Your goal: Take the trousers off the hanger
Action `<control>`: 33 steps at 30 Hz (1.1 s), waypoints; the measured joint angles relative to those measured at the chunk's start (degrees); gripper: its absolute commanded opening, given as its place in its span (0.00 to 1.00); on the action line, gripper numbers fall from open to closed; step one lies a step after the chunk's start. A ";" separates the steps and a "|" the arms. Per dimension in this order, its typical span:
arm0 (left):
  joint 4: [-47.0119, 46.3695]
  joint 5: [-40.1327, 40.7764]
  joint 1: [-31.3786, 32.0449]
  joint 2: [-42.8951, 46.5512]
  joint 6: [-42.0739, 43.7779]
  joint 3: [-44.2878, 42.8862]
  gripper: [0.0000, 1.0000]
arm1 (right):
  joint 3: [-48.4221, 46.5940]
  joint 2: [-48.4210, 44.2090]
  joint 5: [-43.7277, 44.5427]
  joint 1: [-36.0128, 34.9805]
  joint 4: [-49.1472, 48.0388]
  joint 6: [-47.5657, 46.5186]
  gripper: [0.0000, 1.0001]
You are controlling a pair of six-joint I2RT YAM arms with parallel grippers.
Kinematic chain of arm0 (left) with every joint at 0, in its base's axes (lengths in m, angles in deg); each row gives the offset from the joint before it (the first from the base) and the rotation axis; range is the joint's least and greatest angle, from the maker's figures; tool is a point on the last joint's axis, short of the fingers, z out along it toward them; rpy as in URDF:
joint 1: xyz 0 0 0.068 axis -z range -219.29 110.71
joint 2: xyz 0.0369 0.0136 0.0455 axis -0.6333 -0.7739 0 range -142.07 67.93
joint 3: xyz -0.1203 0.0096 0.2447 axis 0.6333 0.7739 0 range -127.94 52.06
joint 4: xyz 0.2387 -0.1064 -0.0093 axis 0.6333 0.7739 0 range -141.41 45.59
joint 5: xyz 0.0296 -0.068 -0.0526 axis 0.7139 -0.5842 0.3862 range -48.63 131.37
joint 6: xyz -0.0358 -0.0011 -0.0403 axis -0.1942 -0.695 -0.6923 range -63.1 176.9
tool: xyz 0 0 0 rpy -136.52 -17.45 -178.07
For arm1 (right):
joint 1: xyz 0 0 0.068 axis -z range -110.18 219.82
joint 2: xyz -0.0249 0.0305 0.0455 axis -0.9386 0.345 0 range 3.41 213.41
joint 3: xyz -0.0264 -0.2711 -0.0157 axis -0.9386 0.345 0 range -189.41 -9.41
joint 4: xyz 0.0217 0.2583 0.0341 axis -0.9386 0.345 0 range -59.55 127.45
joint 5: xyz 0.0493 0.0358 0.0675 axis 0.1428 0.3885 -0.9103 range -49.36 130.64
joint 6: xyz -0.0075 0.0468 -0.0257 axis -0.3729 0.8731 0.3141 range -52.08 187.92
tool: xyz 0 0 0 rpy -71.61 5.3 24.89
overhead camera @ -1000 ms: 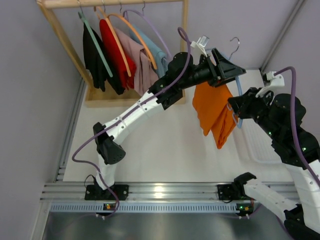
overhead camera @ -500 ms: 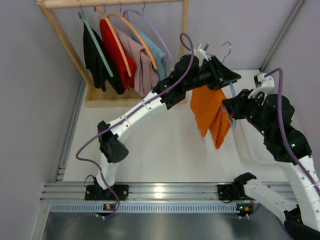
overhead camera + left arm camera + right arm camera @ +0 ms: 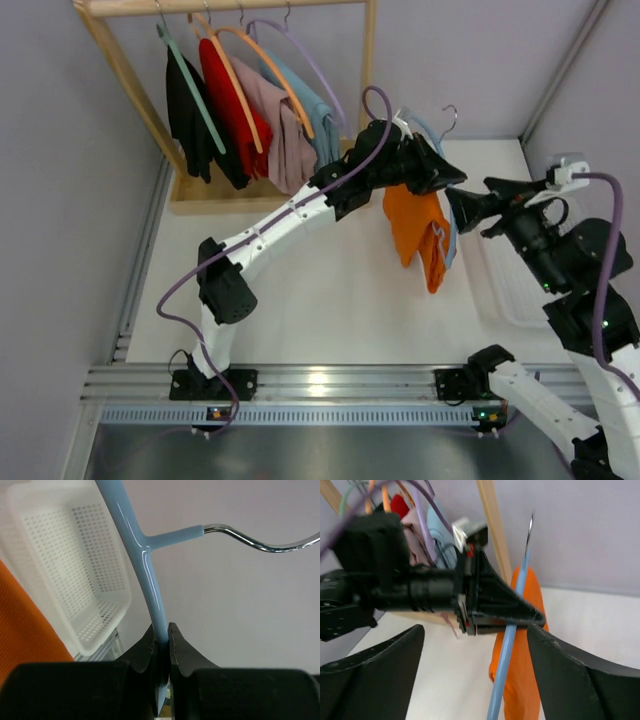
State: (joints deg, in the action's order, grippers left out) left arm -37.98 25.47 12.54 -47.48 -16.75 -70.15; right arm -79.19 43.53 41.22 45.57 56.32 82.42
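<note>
The orange trousers (image 3: 415, 232) hang folded over the light-blue hanger (image 3: 451, 222), up in the air right of the middle. My left gripper (image 3: 452, 181) is shut on the hanger's arm just below its neck; the left wrist view has the blue bar (image 3: 145, 565) pinched between the jaws (image 3: 161, 631), the silver hook (image 3: 260, 541) reaching right and orange cloth (image 3: 25, 625) at the lower left. My right gripper (image 3: 462, 207) stands open just right of the hanger. In its wrist view the fingers (image 3: 475, 630) straddle the hanger (image 3: 506, 655) and the trousers (image 3: 525, 685) without touching them.
A wooden rack (image 3: 368, 60) at the back left carries black, red, pink and pale-blue garments (image 3: 240, 115) on coloured hangers. A white perforated basket (image 3: 505, 295) sits on the table at the right, under the right arm; its wall (image 3: 35, 525) also shows past the hanger.
My left gripper has closed on the hanger. My right gripper has opened and let go of the hanger. Hanger and trousers have shifted slightly left.
</note>
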 measured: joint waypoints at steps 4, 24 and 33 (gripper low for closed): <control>2.12 -1.16 -0.42 0.00 -0.42 3.41 0.00 | 0.33 -5.44 1.64 0.00 -3.37 -4.81 0.97; -3.26 -6.05 -1.25 3.17 -4.04 -0.70 0.00 | 21.11 -25.97 1.79 0.00 -1.29 -28.11 0.99; -3.02 -6.12 -3.02 4.66 -7.10 -0.72 0.00 | 34.16 -33.18 -7.23 0.00 -4.74 -27.63 0.99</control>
State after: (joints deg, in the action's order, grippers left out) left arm -41.00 19.35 9.52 -42.83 -23.85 -70.87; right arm -45.02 10.35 33.98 45.57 51.58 54.79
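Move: Roughly 7 cm ahead of the right hand, 4 cm to its left and 11 cm lower is the middle of the orange trousers, draped over the blue hanger. The white basket lies about 9 cm ahead, 27 cm right and 38 cm below; the light-blue trousers on the rack are some 17 cm ahead, 25 cm left and 4 cm lower. From the left hand, already gripping the hanger, the orange trousers are about 2 cm back, 5 cm left and 10 cm down. Backing off from the hanger, the right hand arcs up, back and to its right while its fingers open fully, then sinks some 16 cm to about the height of the trousers' lower end, rolling its left side down about 25 degrees and its fingertips up, touching nothing at the end. The left hand keeps its pinch on the hanger, dips 4 cm, then lifts it about 11 cm, drifting left. ##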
